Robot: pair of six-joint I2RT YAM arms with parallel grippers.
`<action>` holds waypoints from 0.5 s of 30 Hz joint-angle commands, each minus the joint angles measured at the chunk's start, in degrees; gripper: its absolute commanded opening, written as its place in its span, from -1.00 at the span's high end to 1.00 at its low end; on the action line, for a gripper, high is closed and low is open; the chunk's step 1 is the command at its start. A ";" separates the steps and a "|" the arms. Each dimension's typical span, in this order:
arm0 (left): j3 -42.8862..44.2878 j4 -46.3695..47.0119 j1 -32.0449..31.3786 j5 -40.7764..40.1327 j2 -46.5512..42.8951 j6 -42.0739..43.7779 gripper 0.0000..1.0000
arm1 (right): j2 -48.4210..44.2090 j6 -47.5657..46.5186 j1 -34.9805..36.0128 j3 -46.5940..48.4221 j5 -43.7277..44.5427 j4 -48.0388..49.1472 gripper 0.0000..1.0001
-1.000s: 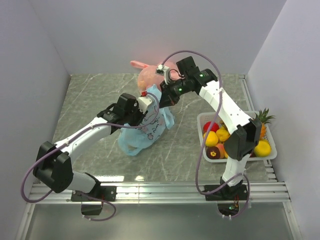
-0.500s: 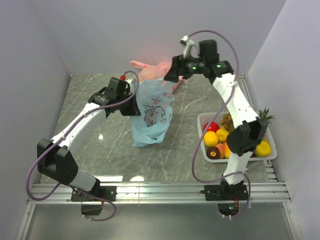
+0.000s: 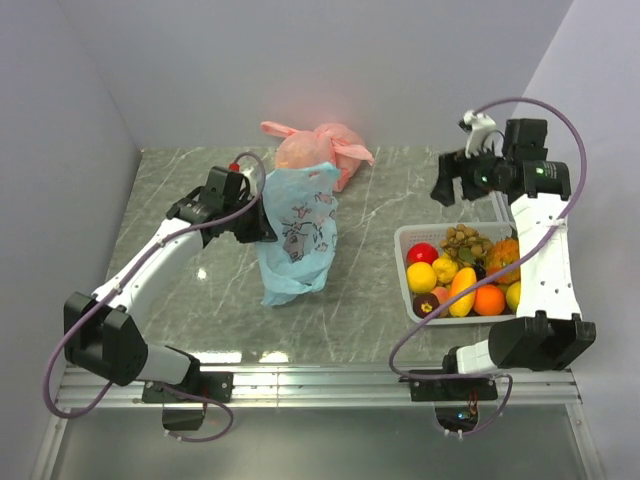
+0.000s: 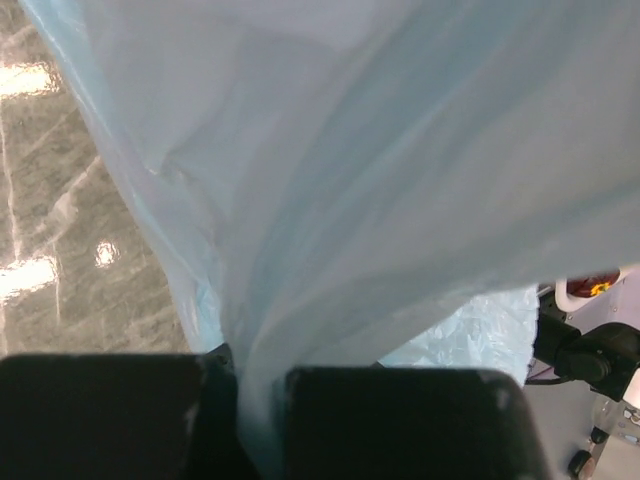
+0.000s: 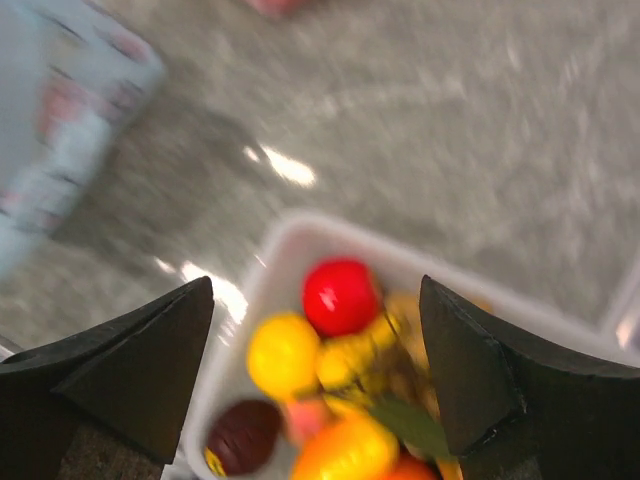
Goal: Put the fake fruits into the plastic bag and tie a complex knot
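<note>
The light-blue printed plastic bag (image 3: 297, 232) hangs upright over the table's middle, its bottom touching the surface. My left gripper (image 3: 258, 212) is shut on the bag's left upper edge; in the left wrist view the film (image 4: 330, 180) runs down between the fingers. My right gripper (image 3: 448, 185) is open and empty, raised above the white basket (image 3: 402, 262) at the right. The basket holds the fake fruits (image 3: 462, 275): red, yellow, orange and dark purple ones. In the right wrist view the red fruit (image 5: 340, 297) and a yellow one (image 5: 284, 355) lie between my open fingers, far below.
A pink-orange knotted bag (image 3: 318, 148) lies at the back behind the blue bag. Grey walls close in left, back and right. A metal rail runs along the near edge.
My right gripper let go of the bag and swung right, over the basket. My left gripper lifted the bag's edge and stays holding it upright.
</note>
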 commanded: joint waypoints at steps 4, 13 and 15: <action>-2.61 2.62 -0.20 -0.06 -4.62 1.01 0.99 | -5.24 -18.37 -6.54 -5.51 12.78 -14.61 -0.81; -3.31 2.98 -0.20 1.70 -4.62 1.63 0.99 | -6.48 -27.61 -3.56 -13.23 16.74 -13.92 -0.79; -3.23 2.98 -0.28 2.14 -4.36 2.06 0.99 | -8.05 -28.75 -1.45 -16.57 19.72 -10.15 -0.78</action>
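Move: The longan bunch in the white basket lies about 27 cm below the open right gripper, some 6 cm to its right and about 2 cm back. At much the same depth are the red fruit, 4 cm back and 4 cm left of the gripper, the yellow fruit, 8 cm back and 1 cm right, and the pineapple, 6 cm back and 16 cm right. From the left gripper the longans lie roughly 49 cm right, 3 cm ahead and 14 cm down. Swing the empty right gripper down, right and back, about 8, 7 and 7 cm, to come in over the fruit basket towards the longan bunch. Roll its left side down and tip the fingers steeper, some 30 degrees in all, keeping them wide open and clear of the fruit. Keep the left gripper shut on the blue bag's edge, nearly still. ##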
